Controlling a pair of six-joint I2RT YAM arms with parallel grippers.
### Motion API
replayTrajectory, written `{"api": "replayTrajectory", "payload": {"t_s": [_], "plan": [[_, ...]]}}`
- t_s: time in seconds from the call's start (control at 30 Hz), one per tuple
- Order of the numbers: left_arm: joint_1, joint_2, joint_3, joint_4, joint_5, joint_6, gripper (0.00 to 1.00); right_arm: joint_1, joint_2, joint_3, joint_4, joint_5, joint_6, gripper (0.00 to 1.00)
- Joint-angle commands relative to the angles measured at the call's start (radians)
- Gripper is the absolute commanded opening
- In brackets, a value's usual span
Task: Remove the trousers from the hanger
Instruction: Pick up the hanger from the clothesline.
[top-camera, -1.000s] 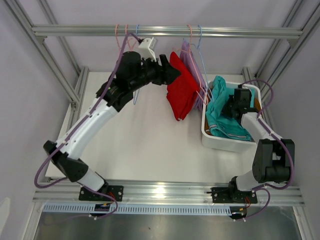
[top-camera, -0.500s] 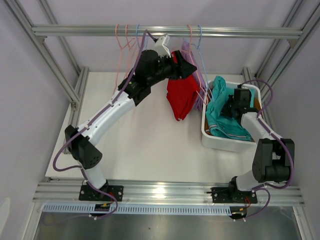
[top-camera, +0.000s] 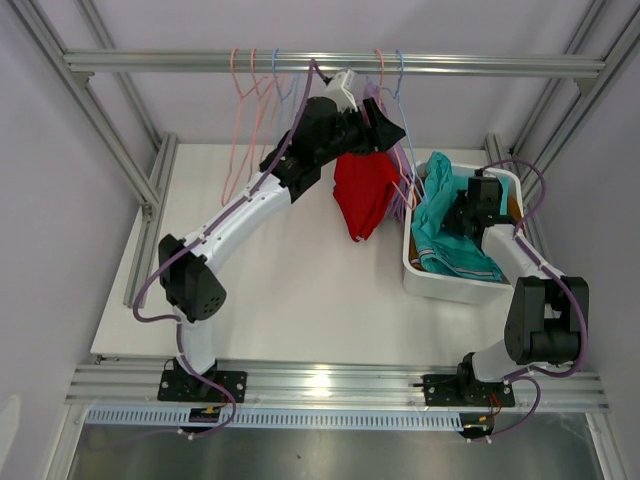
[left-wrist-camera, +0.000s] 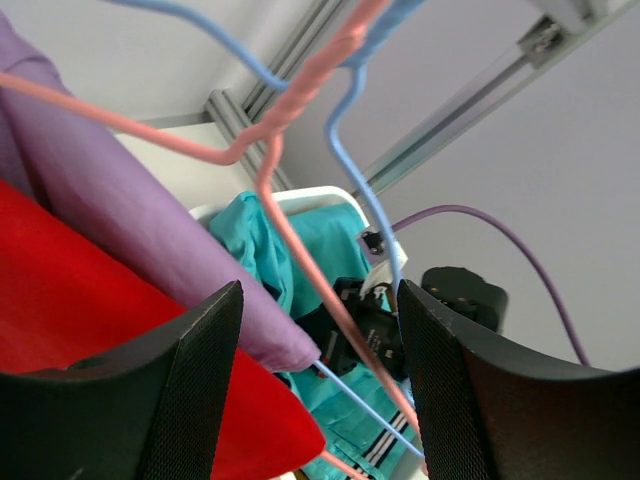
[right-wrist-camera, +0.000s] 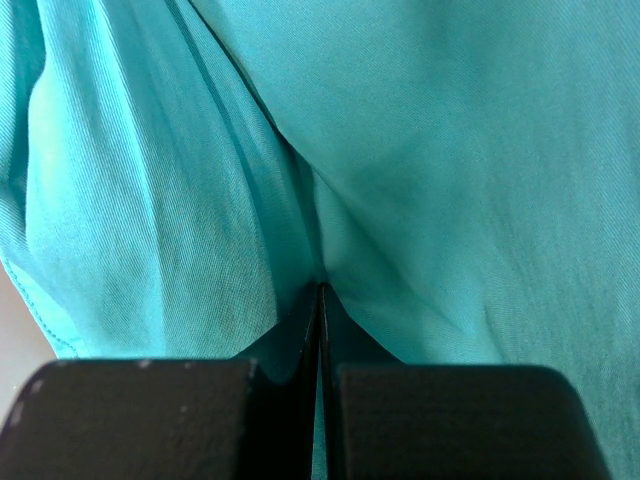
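Red trousers (top-camera: 364, 195) and lavender trousers (top-camera: 374, 101) hang on a pink hanger (left-wrist-camera: 268, 170) and a blue hanger (left-wrist-camera: 350, 130) from the rail (top-camera: 500, 66). My left gripper (top-camera: 390, 130) is raised to them. In the left wrist view it (left-wrist-camera: 320, 390) is open, with the lavender trousers' (left-wrist-camera: 130, 230) lower corner and both hanger wires between its fingers (left-wrist-camera: 190, 390); the red trousers (left-wrist-camera: 70, 330) lie at lower left. Teal trousers (top-camera: 448, 230) lie heaped in the white bin (top-camera: 440, 290). My right gripper (top-camera: 462, 215) is down in the bin, shut (right-wrist-camera: 322, 300) on a fold of the teal trousers (right-wrist-camera: 450, 180).
Empty pink hangers (top-camera: 240, 130) and a blue one (top-camera: 279, 85) hang on the rail's left part. Metal frame posts stand at the table's back corners. The bin sits at the table's right edge.
My left arm has stretched rightward, bringing its gripper from the top of the red trousers to the hanger wires above them. The right arm has not moved.
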Motion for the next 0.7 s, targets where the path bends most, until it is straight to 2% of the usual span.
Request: {"api": "replayTrajectory", "payload": {"t_s": [0.0,0.27,0.37,0.4,0.67], "plan": [[-0.008,0.004,0.041,0.005,-0.038,0.001,0.67,0.02,0.023,-0.01,-0.01,-0.086,0.005,0.0],[-0.008,0.027,0.047,0.014,-0.046,0.032,0.66,0.032,0.04,-0.005,-0.009,-0.072,0.002,0.0],[-0.008,0.038,0.068,0.023,-0.046,0.032,0.54,0.034,0.045,-0.005,-0.007,-0.071,0.002,0.0],[-0.008,0.05,0.075,0.019,-0.045,0.032,0.47,0.034,0.045,-0.005,-0.007,-0.069,0.0,0.0],[-0.007,0.087,0.128,0.02,-0.037,0.021,0.45,0.032,0.05,-0.004,-0.007,-0.065,-0.001,0.0]]}}
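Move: The pink hanger's near side wire is about 2 cm ahead and 2 cm right of the left hand, roughly at its height. Its red trousers hang some 12 cm lower, 6 cm left and 2 cm forward of the hand. The blue hanger is about 4 cm ahead and 5 cm right, at much the same height. From the right hand, the pink hanger lies roughly 17 cm left, 3 cm ahead and 28 cm up. Creeping forward and slightly right by about 2 cm after a dip of some 1 cm, most of it regained before a last slight sink, the left hand eases its fingertips around the pink hanger's near side wire, its wrist barely turning. The fingers start to close but stop about two thirds as wide as before, with no clear grip on the wire. The right hand stays shut on the teal trousers in the basket. ##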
